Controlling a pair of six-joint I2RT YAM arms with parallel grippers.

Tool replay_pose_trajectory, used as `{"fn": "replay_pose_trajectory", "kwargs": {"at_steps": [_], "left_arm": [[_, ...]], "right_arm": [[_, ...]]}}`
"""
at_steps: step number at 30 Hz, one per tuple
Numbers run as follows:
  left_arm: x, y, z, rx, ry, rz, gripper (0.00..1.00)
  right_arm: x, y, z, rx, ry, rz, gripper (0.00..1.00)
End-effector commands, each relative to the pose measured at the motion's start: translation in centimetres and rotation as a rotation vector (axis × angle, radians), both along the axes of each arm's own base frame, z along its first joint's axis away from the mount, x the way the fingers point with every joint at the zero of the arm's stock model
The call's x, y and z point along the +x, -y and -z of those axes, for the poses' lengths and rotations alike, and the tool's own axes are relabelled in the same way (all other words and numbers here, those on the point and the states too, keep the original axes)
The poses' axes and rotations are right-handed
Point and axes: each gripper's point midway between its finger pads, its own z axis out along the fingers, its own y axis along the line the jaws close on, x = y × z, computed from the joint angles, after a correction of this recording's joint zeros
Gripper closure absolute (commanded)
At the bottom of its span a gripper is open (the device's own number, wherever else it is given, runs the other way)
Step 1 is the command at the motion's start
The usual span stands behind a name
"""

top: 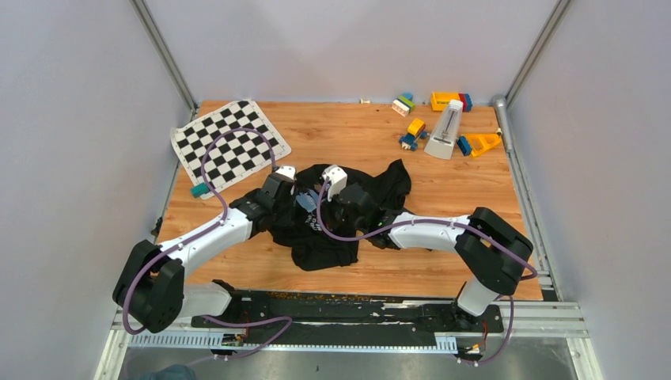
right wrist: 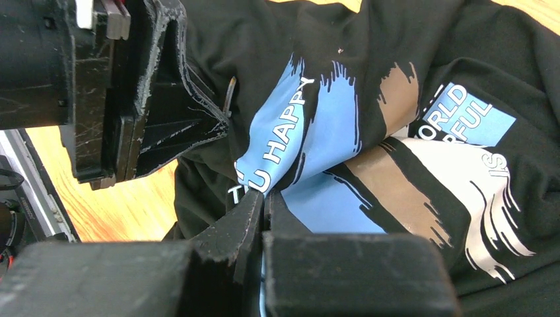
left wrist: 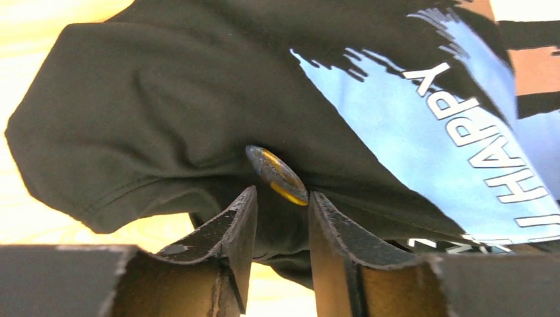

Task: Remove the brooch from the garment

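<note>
The garment point(top: 380, 186), a black T-shirt with a blue, white and brown print, lies bunched mid-table. The brooch point(left wrist: 277, 175), a small round disc seen edge-on, sticks out of a raised fold of black cloth point(left wrist: 165, 112). My left gripper point(left wrist: 282, 195) is open, its fingertips point(left wrist: 245, 201) standing either side of the brooch's lower edge with a gap between them. My right gripper point(right wrist: 265, 197) is shut on a fold of the garment's blue print point(right wrist: 317, 125), holding it up. From above, the two grippers point(top: 299, 198) point(top: 323, 212) meet over the shirt. The brooch is hidden in the top view.
A black-and-white chequered mat point(top: 229, 142) lies at the back left, with a small teal piece point(top: 198, 190) by its corner. Coloured toy blocks point(top: 411, 103) and a white wedge-shaped object point(top: 445, 131) stand at the back right. Purple cables loop over both arms.
</note>
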Motion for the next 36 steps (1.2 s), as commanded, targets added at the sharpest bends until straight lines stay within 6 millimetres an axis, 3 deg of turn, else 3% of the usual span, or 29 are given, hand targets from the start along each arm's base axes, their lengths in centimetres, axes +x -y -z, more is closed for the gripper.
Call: {"fn": "replay_pose_trajectory", "kwargs": {"at_steps": [1,10,12,18,26,30,36], "left_arm": [[0.9,-0.9,-1.3,0.041,0.036,-0.065,0.64],[0.3,-1.0,-2.1,0.014,0.028,-0.079,0.74],[0.2,-0.7,-2.4,-0.004,0.035,-0.065,0.84],[0.0,0.1,-2.7,-0.043,0.024,-0.038,0.98],[-0.9,0.7,-3.2,-0.096,0.014,-0.021,1.0],[-1.6,2.4,-3.6,-0.185,0.003,0.048,1.0],[-2.4,4.5,-4.5,-0.353,-0.034,0.126,1.0]], "right_arm": [[0.2,-0.5,-3.1,0.08,0.057,-0.006,1.0],[0.6,-0.4,-2.6,0.06,0.053,0.014,1.0],[0.5,-0.5,-2.6,0.059,0.052,0.011,1.0],[0.6,-0.5,-2.4,0.056,0.049,0.015,1.0],[2.7,0.8,-0.7,0.003,-0.021,0.153,1.0],[3.3,1.2,0.5,-0.005,-0.087,0.174,1.0],[3.7,1.7,0.7,0.022,-0.134,0.169,1.0]]}}
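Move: The brooch stands nearly edge-on just off my left fingertips: about 2 cm ahead, 1 cm to the left and 1 cm below. The blue HAPPY print lies some 7 cm right and 3 cm ahead of my left hand; the chessboard's middle is about 14 cm ahead and 13 cm left, lower down. From my right hand, which already pinches the garment by that print, the brooch is about 8 cm left, roughly level fore-and-aft, and 3 cm lower. I shut my half-open left fingers on the near edge of the brooch, easing about 1 cm left as they close, then lift it some 3 cm while drawing back and right, left side of the hand dipping about 10 degrees. My right hand first holds still with its grip on the cloth, then pulls about 4 cm forward, right and down, turning slightly clockwise. ##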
